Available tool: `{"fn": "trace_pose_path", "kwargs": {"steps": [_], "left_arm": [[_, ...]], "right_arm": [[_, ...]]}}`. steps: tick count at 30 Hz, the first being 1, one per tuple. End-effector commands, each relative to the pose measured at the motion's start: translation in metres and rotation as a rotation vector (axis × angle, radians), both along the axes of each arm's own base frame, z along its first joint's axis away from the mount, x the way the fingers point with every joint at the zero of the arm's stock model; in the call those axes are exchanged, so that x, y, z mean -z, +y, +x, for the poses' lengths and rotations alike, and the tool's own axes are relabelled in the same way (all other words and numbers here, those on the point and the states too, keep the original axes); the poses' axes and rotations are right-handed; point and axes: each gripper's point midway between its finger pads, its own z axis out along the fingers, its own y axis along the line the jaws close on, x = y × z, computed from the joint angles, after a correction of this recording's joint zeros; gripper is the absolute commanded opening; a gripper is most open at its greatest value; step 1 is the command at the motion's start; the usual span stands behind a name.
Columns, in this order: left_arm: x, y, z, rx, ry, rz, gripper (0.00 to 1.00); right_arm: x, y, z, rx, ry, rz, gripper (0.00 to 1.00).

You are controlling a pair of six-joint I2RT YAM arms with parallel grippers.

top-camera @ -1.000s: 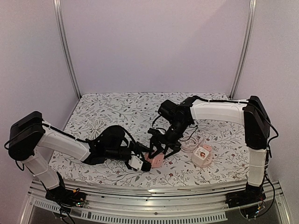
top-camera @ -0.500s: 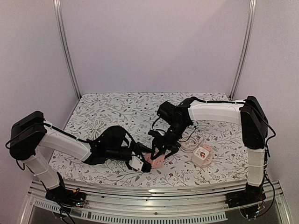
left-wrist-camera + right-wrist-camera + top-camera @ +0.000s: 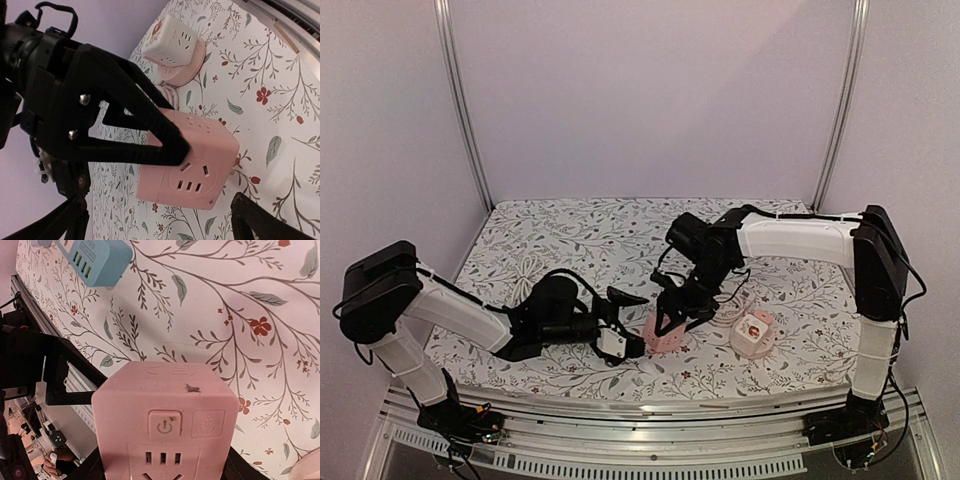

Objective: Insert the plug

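Observation:
A pink cube socket (image 3: pixel 670 335) sits low over the table near its front edge, with my right gripper (image 3: pixel 675 318) shut on it from above. In the right wrist view the cube (image 3: pixel 167 415) fills the space between the fingers (image 3: pixel 90 467), showing its power button and slots. In the left wrist view the cube's socket face (image 3: pixel 192 175) points at my left gripper (image 3: pixel 160 225), which stands wide open just short of it and holds nothing. In the top view the left gripper (image 3: pixel 632 322) lies just left of the cube. I cannot make out the plug itself.
A white cube adapter (image 3: pixel 753 330) sits on a pink round base (image 3: pixel 192 70) to the right, beside a coil of pink cable (image 3: pixel 725 305). A light blue adapter (image 3: pixel 95 260) lies near the left gripper. A white cable (image 3: pixel 525 272) lies at the left. The table's front rail (image 3: pixel 650 405) is close.
My left gripper has opened, let go of the pink cube and drawn back slightly left. My right gripper has closed on the cube and shifted a little right with it.

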Motion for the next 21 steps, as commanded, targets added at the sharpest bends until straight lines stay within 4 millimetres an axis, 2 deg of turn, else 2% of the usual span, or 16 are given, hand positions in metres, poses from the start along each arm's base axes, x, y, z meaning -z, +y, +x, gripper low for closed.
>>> {"fn": "trace_pose_path", "kwargs": {"steps": [1,8,10,12,15,21], "left_arm": [[-0.024,0.003,0.003,-0.075,0.021,-0.099,0.99],[-0.048,0.022,0.019,-0.259,0.126,-0.221,0.99],[-0.058,0.035,0.032,-0.4,0.237,-0.311,0.99],[-0.07,0.055,0.057,-0.633,0.34,-0.417,0.99],[-0.057,0.072,0.065,-0.794,0.465,-0.331,0.99],[-0.041,0.1,0.061,-0.965,0.614,-0.37,0.99]], "right_arm": [[-0.018,-0.01,0.025,0.066,-0.148,0.003,0.0],[-0.03,-0.022,0.043,0.119,-0.27,-0.009,0.0],[-0.031,-0.024,0.046,0.13,-0.294,-0.011,0.0],[-0.033,-0.027,0.051,0.145,-0.324,-0.019,0.0],[-0.034,-0.031,0.057,0.161,-0.36,-0.025,0.0],[-0.03,-0.037,0.056,0.162,-0.38,-0.017,0.0]]}}
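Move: The pink cube is already in the right hand's grip, roughly 5 cm to the right of the left hand and 3 cm lower. The teal power strip lies on the table about 13 cm left of the left hand, 4 cm ahead and 9 cm below; from the right hand it is some 20 cm left, 4 cm ahead and 8 cm down. The round socket with the white cube sits about 17 cm right of the right hand, 3 cm ahead and 7 cm below. The pink cube, still pinched by the right hand, is carried about 5 cm forward and some 3 cm right, rising slightly, while the fingertips swing forward towards straight down. The left hand, already wide open and clear, draws away from the cube: first mostly up, then also forward and left, roughly 12 cm in all, turning some 40 degrees counter-clockwise and tipping. ##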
